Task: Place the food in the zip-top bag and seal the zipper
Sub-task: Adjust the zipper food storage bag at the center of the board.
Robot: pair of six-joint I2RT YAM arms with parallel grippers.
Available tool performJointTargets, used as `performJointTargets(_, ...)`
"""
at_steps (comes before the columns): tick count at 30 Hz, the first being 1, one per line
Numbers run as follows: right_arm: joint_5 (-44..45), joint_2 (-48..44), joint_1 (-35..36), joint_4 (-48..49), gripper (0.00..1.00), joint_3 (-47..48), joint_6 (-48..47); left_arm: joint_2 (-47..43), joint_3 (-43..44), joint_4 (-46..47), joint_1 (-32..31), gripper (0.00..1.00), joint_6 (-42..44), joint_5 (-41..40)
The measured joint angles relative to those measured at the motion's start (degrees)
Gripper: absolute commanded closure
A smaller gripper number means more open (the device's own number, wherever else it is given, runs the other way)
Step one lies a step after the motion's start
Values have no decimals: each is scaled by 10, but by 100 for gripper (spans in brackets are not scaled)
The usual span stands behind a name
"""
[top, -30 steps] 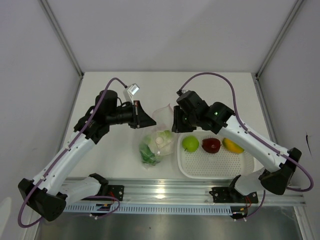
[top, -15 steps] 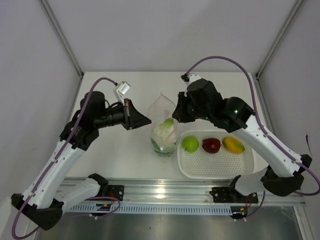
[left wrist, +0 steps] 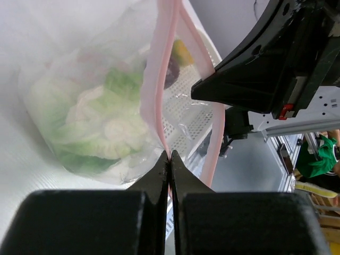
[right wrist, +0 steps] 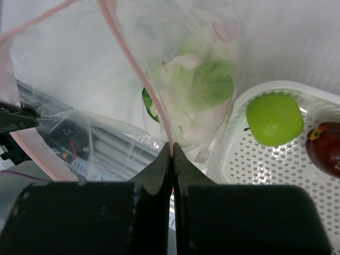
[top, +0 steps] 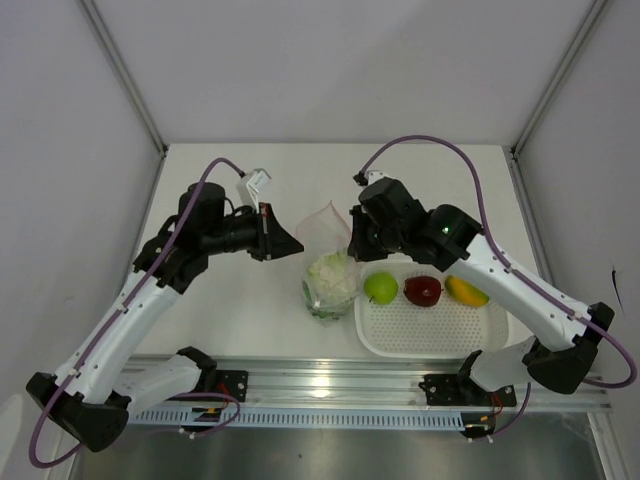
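Note:
The clear zip-top bag (top: 328, 262) hangs between both arms with its mouth spread. White cauliflower (top: 328, 272) and green lettuce (left wrist: 119, 85) lie inside it. My left gripper (top: 298, 243) is shut on the pink zipper (left wrist: 159, 79) at the bag's left lip; my right gripper (top: 352, 240) is shut on the right lip of the zipper (right wrist: 135, 69). The green apple (top: 380, 288), dark red apple (top: 422, 291) and yellow-orange fruit (top: 466, 291) sit in the white basket (top: 430, 335).
The perforated white basket (right wrist: 255, 159) stands just right of the bag, against its lower side. A metal rail (top: 330, 385) runs along the table's near edge. Grey walls close in the table on the left, right and back.
The right gripper closed on the bag's rim. The bag was lifted upright, then lowered slightly, and its contents settled to the bottom. Both arms shifted a little.

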Motion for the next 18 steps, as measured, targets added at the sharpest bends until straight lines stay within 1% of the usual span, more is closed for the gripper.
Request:
performJointTargets(2, 5, 0, 0, -3, 76, 26, -4, 0, 21, 0, 0, 100, 6, -3)
performJointTargets(4, 12, -3, 1, -3, 64, 52, -9, -1, 27, 2, 0, 100, 9, -3)
performJointTargets(5, 15, -6, 1, -3, 55, 62, -12, -1, 26, 1, 0, 99, 9, -3)
performJointTargets(6, 17, -9, 1, -4, 50, 67, -12, -1, 23, 2, 0, 100, 9, -3)
performJointTargets(7, 21, -13, 1, -9, 39, 72, -14, -2, 17, 4, 0, 99, 9, -2)
performJointTargets(9, 28, -21, 0, -25, 30, 80, -14, -3, 8, 5, 0, 100, 9, -2)
performJointTargets(11, 36, -32, -4, -43, 11, 90, -14, -3, 5, 5, 0, 100, 9, -2)
performJointTargets(12, 40, -39, -7, -52, 8, 95, -14, -3, 5, 6, 0, 99, 9, -2)
performJointTargets(13, 45, -47, -10, -60, 1, 99, -15, -3, 5, 7, 0, 99, 9, -2)
performJointTargets(18, 94, -110, -54, -99, 1, 94, -2, -3, 5, 16, 0, 99, 9, -2)
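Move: Both hands still have the zip bag's rim pinched, roughly 7 cm apart. The bag's food-filled middle lies about 16 cm below the right fingertips, 3 cm to their left and 3 cm back. The green apple is some 9 cm right of that hand and 1 cm ahead, the pomegranate about 18 cm right and level, both roughly 21 cm down. From the left hand, the bag's middle is about 4 cm right, 2 cm back and 18 cm below. The right fingers let go of the zip bag's rim, spreading from shut to wide open as the hand first rises, then sweeps right and on up, away from the bag, ending about 9 cm higher and 9 cm right. Its wrist tips the fingers up and swings clockwise, each some 10 degrees. The left fingers stay shut on their part of the rim, holding nearly still. ##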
